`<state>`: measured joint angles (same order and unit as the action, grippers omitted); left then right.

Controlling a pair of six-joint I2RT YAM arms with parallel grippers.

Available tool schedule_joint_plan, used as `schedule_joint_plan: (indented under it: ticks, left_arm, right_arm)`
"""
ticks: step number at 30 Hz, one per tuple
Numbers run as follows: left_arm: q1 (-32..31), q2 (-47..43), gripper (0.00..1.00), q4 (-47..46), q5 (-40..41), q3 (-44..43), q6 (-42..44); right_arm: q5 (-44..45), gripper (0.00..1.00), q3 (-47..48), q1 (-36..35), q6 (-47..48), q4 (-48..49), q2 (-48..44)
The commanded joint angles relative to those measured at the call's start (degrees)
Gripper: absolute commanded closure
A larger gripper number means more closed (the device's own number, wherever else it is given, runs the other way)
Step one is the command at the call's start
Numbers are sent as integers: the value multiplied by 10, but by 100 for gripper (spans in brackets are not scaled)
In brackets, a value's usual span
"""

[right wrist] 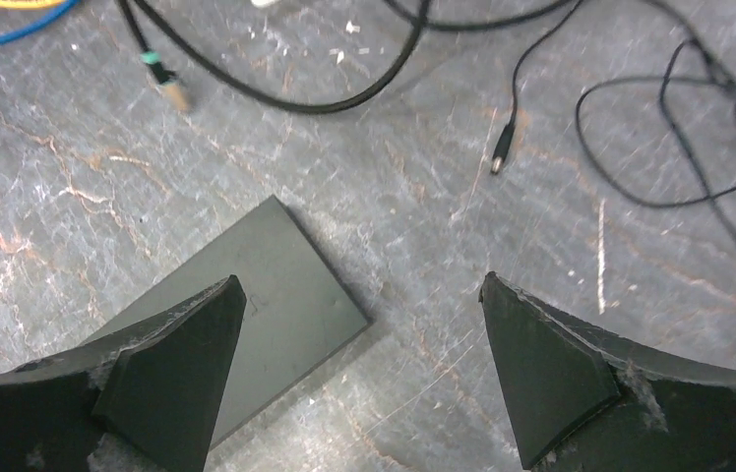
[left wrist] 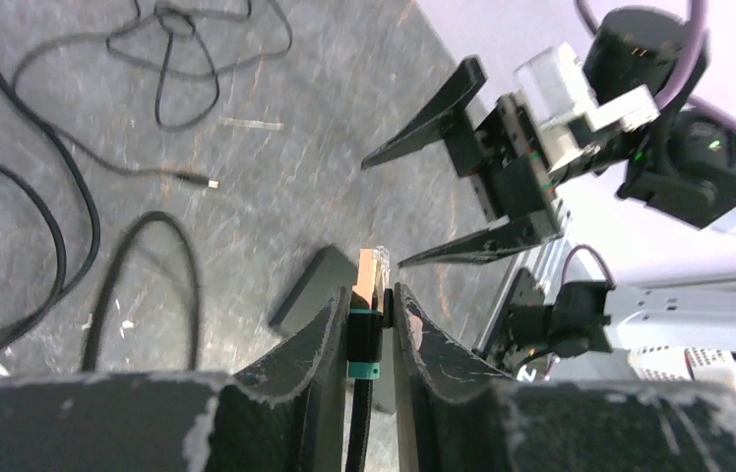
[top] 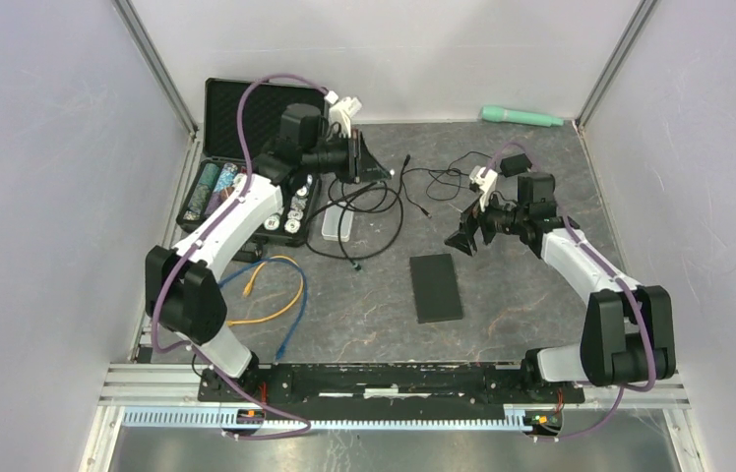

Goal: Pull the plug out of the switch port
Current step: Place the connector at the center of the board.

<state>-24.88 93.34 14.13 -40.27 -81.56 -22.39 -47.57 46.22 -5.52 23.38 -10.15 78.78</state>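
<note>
My left gripper (left wrist: 371, 292) is shut on the plug (left wrist: 372, 280), a clear-tipped connector with a black boot and teal bands. Its black cable runs back between the fingers. The plug hangs in the air, apart from the switch (top: 436, 287), a flat black box lying on the table's middle. Part of the switch (left wrist: 307, 290) shows behind the left fingers. In the top view the left gripper (top: 369, 159) is at the back, left of centre. My right gripper (right wrist: 359, 285) stands open and holds nothing, hovering over a corner of the switch (right wrist: 276, 285). The right gripper (top: 464, 239) faces the left one.
An open black case (top: 246, 167) with small items stands at the back left, with a clear box (top: 337, 224) next to it. Black cables (top: 369, 211) loop across the middle. Orange and blue cables (top: 276, 295) lie front left. A green cylinder (top: 521, 116) rests by the back wall.
</note>
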Motion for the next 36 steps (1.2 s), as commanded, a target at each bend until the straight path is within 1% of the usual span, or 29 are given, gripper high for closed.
schedule_joint_plan:
  ticks: [1,5,8,11,12,14,17,22,25,30,34,36]
  left_arm:
    - [-2,-1,98,50,14,-99,-42]
    - [-8,37,98,49,-2,-188,-85]
    - [-21,81,98,48,-7,-265,-109]
    - [-35,128,98,36,-14,-337,-136]
    - [-39,141,98,29,-14,-356,-148]
    - [-44,173,98,24,-11,-405,-173]
    - [-57,210,98,-16,-11,-458,-224]
    - [-95,266,98,-37,-4,-551,-233]
    - [-113,299,98,-95,-16,-575,-261]
    - [-142,351,98,-259,-32,-568,-348]
    - [-173,400,98,-376,-10,-562,-422]
    - [-193,427,98,-420,2,-570,-440]
  right_arm:
    - [-22,2,40,2,-7,12,-29]
    - [7,2,40,5,-28,27,-46]
    - [13,2,32,21,-57,36,-60]
    - [6,2,25,51,-90,43,-70]
    - [-2,2,19,79,-99,49,-74]
    - [-11,2,12,103,-115,57,-84]
    - [-12,2,4,130,-127,60,-97]
    - [-20,2,-16,178,-158,77,-107]
    - [-53,2,-28,206,-162,76,-107]
    - [-120,2,-42,268,-163,75,-120]
    - [-117,3,-43,330,-178,80,-142]
    - [-119,3,-35,364,-190,83,-146]
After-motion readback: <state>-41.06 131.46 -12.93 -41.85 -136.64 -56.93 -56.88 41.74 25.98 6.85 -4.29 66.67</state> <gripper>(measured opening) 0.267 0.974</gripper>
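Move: The left hand, about 25 cm above the table, still grips one connector of the thick black cable. The cable's free connector hangs low or lies some 24 cm below, 8 cm back and 6 cm left; the black slab is 13 cm back, 12 cm right, and the thin black plug 3 cm ahead, 10 cm right, both 25 cm below. From the right hand, the free connector is 23 cm left, 1 cm back, 11 cm below. Keeping the cable end pinched, the left hand first climbs about 12 cm almost straight up, then sweeps some 20 cm to the right high over the table while rising a little more, its fingers tilting up by roughly 30 degrees from downward to slightly above level, so the cable trails below. The right hand, empty and wide open, clears the way, rising and then backing off to the right and turning clockwise. ##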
